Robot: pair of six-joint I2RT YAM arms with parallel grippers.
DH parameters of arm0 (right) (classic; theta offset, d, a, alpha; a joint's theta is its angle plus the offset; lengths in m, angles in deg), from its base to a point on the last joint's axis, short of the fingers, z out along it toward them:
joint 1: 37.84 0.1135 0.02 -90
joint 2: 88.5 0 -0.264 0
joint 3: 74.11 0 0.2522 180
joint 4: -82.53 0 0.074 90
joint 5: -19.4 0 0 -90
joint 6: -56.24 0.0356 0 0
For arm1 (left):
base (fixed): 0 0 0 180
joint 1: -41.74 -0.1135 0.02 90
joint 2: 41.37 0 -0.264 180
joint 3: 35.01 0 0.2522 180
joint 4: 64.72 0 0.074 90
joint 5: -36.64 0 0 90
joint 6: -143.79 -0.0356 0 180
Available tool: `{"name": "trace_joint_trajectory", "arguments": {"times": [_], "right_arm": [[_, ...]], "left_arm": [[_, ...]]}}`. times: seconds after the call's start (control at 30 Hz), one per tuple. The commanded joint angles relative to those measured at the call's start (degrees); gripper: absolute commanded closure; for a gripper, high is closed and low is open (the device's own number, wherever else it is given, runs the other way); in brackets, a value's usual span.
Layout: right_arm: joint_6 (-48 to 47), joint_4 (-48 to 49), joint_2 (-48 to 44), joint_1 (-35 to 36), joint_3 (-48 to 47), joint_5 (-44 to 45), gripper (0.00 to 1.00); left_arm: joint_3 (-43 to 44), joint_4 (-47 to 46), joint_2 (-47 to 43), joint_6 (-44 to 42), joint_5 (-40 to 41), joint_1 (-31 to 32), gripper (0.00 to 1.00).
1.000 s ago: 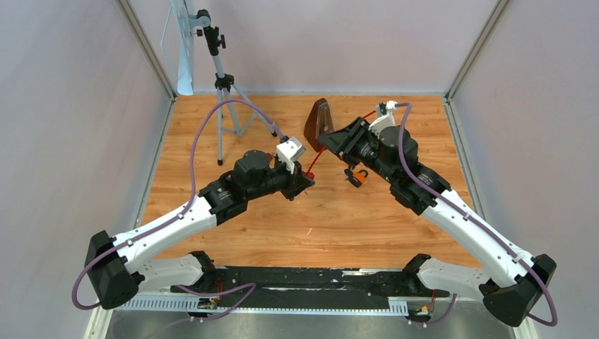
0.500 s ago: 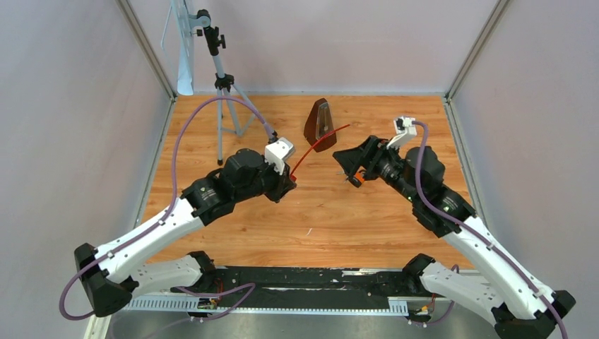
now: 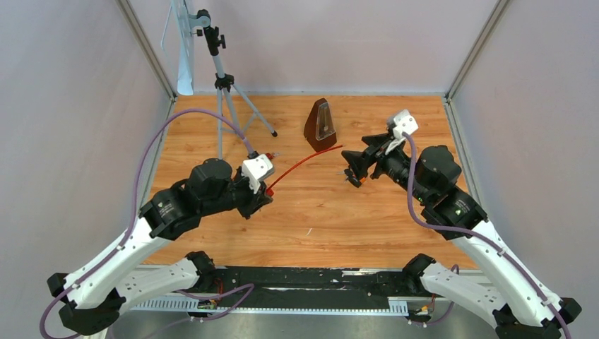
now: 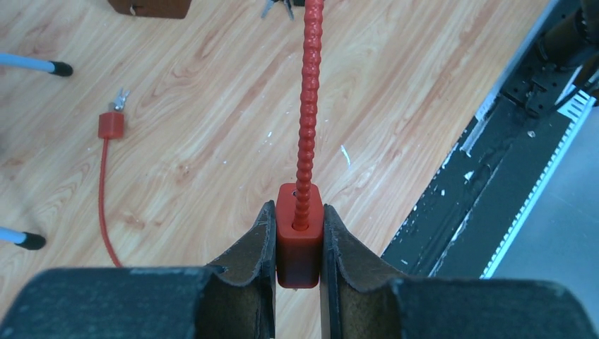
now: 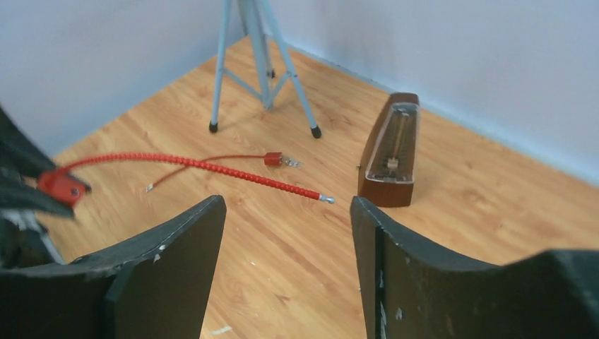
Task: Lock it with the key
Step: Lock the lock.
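My left gripper [image 3: 263,194] is shut on a small red lock block [image 4: 298,244], its jaws pressed against both of its sides. A stiff red beaded cable [image 4: 309,106] runs out of the block, away from the gripper. From above the cable [image 3: 304,161] reaches toward the table's middle. Its metal tip ends free in front of my right gripper [image 5: 286,233], which is open and empty. From above, the right gripper [image 3: 351,169] hovers over a small orange padlock [image 3: 353,181]. The keys [image 4: 275,7] show only partly.
A brown metronome [image 3: 321,125] stands at the back centre. A blue-legged tripod [image 3: 224,92] stands at the back left. A thin red wire with a small red plug [image 4: 109,126] lies on the wooden floor near the tripod legs. A black rail [image 3: 304,279] runs along the near edge.
My left arm has pulled back toward the near left, carrying the red block and cable with it. My right arm has drawn back to the right, uncovering the metronome.
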Motion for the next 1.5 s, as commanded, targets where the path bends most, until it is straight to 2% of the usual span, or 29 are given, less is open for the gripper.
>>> {"name": "trace_joint_trajectory", "arguments": {"times": [0.0,0.13,0.33,0.43,0.5,0.6,0.7,1.03,1.13,1.2,1.23,1.37,1.47], "right_arm": [[-20.4,-3.5,1.9,0.0,-3.7,-18.6,0.34],[-26.3,-5.7,4.0,0.0,-6.0,-26.8,0.35],[-31.1,-12.2,8.3,0.0,-9.8,-31.8,0.51],[-32.5,-17.6,10.1,0.0,-10.2,-34.4,0.50],[-33.4,-20.0,10.4,0.0,-9.6,-35.4,0.45],[-34.8,-20.5,10.2,0.0,-8.1,-34.9,0.39],[-35.5,-20.4,10.3,0.0,-7.8,-34.7,0.38],[-34.0,-21.9,13.5,0.0,-8.6,-30.9,0.64],[-32.2,-22.3,13.9,0.0,-9.5,-30.7,0.77],[-30.9,-22.3,14.0,0.0,-10.3,-31.9,0.97],[-29.7,-22.1,14.2,0.0,-10.8,-32.7,1.00],[-22.4,-17.4,14.7,0.6,-11.6,-36.8,1.00],[-13.3,-5.6,13.2,1.6,-8.2,-37.1,1.00]], "left_arm": [[4.4,5.3,-2.0,-5.1,-4.4,0.1,1.00],[4.5,7.4,-2.1,-6.8,-6.8,0.1,1.00],[3.5,7.4,-2.1,-6.7,-8.1,0.2,1.00],[2.8,6.9,-2.4,-6.7,-8.1,0.2,1.00],[2.6,6.8,-2.4,-6.8,-8.2,0.1,1.00],[2.7,6.8,-2.3,-7.1,-8.4,0.2,1.00],[2.8,7.1,-2.1,-7.3,-9.2,0.1,1.00],[2.4,7.0,-3.0,-7.2,-10.8,0.1,1.00],[2.6,6.6,-3.5,-7.2,-11.1,0.2,1.00],[2.5,5.7,-4.0,-7.2,-11.0,0.1,1.00],[2.1,5.3,-4.2,-6.9,-10.9,0.2,1.00],[-1.1,-1.9,-5.5,-4.1,-11.3,0.1,1.00],[-5.4,-13.9,-7.3,-0.1,-13.4,0.2,1.00]]}}
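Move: The free tip of the red cable, whose red lock body the left hand holds, is only about 3 cm ahead of the open right fingers, 2 cm to their left and 5 cm lower. On the table, some 34 cm below the right hand, the padlock lies about 4 cm ahead and 5 cm right; the metronome stands roughly 18 cm ahead and 7 cm left. From the left hand the tip is about 9 cm ahead, 17 cm right and 4 cm higher; the other red lock lies 20 cm ahead and 2 cm left on the table. The right fingers close to a pinch on the red cable just short of its free tip, after the hand swings left and back, then sinks, some 11 cm in all, turning nearly 40 degrees counter-clockwise with the fingers tipping down towards the left hand. The left hand keeps its hold on the lock body and draws back about 4 cm, turning slightly clockwise. ##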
